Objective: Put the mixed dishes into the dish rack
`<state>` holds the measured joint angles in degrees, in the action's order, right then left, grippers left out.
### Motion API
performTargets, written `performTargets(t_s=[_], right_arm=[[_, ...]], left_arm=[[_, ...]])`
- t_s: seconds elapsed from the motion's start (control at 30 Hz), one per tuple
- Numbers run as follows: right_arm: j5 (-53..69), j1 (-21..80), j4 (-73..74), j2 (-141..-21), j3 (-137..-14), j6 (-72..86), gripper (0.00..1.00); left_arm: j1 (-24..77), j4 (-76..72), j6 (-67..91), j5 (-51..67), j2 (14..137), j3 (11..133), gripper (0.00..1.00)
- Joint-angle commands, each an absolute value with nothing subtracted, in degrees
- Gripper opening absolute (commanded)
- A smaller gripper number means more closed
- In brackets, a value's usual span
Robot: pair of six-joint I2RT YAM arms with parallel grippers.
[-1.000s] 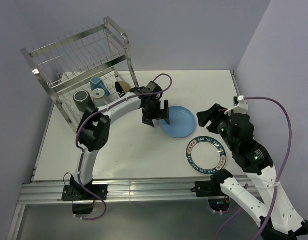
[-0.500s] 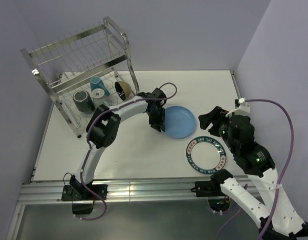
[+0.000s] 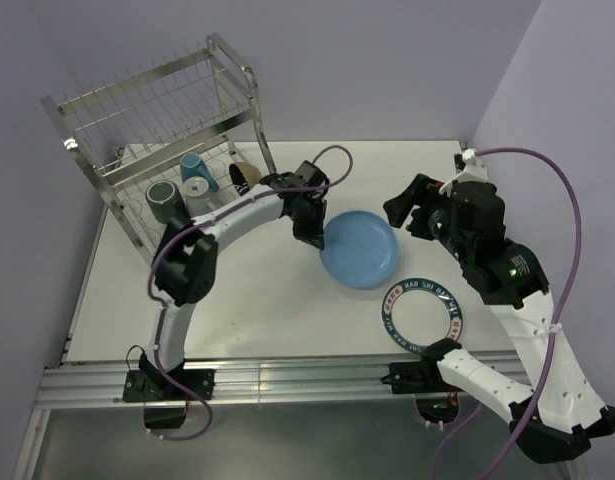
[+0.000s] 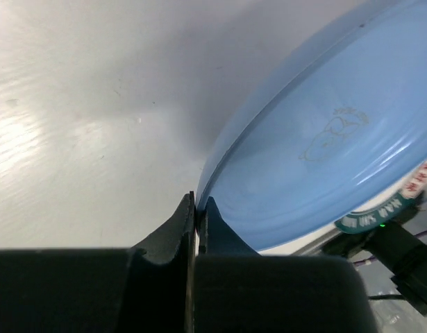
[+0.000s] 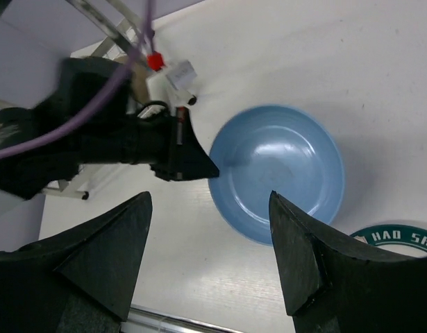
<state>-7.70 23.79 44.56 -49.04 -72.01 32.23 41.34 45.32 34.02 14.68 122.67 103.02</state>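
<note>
My left gripper (image 3: 315,238) is shut on the left rim of the light-blue plate (image 3: 362,250), which is tilted up off the table. In the left wrist view the fingertips (image 4: 197,205) pinch the thin rim of the plate (image 4: 324,152), and a shadow lies beneath it. My right gripper (image 3: 411,213) hangs open above the plate's right side with nothing in it. Its view looks down between wide jaws at the plate (image 5: 277,173) and the left gripper (image 5: 192,165). The white plate with the dark lettered rim (image 3: 420,313) lies flat near the front right. The dish rack (image 3: 157,110) stands at the back left.
The rack's lower shelf holds a dark mug (image 3: 164,201), a blue mug (image 3: 193,170), a pale cup (image 3: 199,195) and a black-and-tan bowl (image 3: 246,177). Purple walls close in the back and the right. The left arm's purple cable (image 3: 332,160) loops beside the rack's post.
The left gripper went from open to shut on the blue plate's rim and raised that edge. The right arm swung up and back, over the plate.
</note>
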Motion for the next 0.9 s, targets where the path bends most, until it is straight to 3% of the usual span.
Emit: performTargets(t_s=[0.0, 0.47, 0.67, 0.77, 0.83, 0.87], right_arm=[[-2.91, 22.42, 48.77, -52.64, -78.64, 29.18, 0.75], [3.77, 22.06, 45.27, -56.95, -76.11, 22.50, 0.73], [15.62, 22.06, 37.98, -59.59, -76.29, 21.80, 0.60], [23.97, 22.24, 33.50, -61.26, -76.20, 22.15, 0.47], [26.45, 22.67, 32.09, -63.09, -76.81, 22.24, 0.19], [27.85, 23.02, 31.91, -63.71, -77.77, 21.63, 0.00]], left_arm=[[41.48, 45.08, 30.85, 10.21, 107.77, 105.20, 0.00], [37.79, 51.77, 31.38, 6.15, 86.58, 102.66, 0.00], [37.35, 50.19, 32.26, 9.48, 81.13, 97.48, 0.00], [36.74, 49.83, 32.26, 10.45, 79.02, 95.90, 0.00], [36.04, 50.01, 32.17, 10.37, 77.53, 95.71, 0.00], [35.60, 50.36, 32.08, 10.72, 77.17, 96.06, 0.00]])
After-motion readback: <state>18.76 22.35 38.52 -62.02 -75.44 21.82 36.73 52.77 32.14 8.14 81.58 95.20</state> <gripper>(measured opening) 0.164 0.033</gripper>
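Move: The left fingers already pinch the blue plate's left rim, its middle about 10 cm to their right and 2 cm back. The right gripper waits open some 17 cm right, 7 cm back and 25 cm above the left hand. From the right hand, the blue plate's middle is about 5 cm ahead, 7 cm left and 24 cm below; the green-rimmed plate lies some 13 cm back, 9 cm right and 30 cm below. Left hand raises blue plate some 23 cm, drifting left; right swings 8 cm left, pinching its opposite rim. ##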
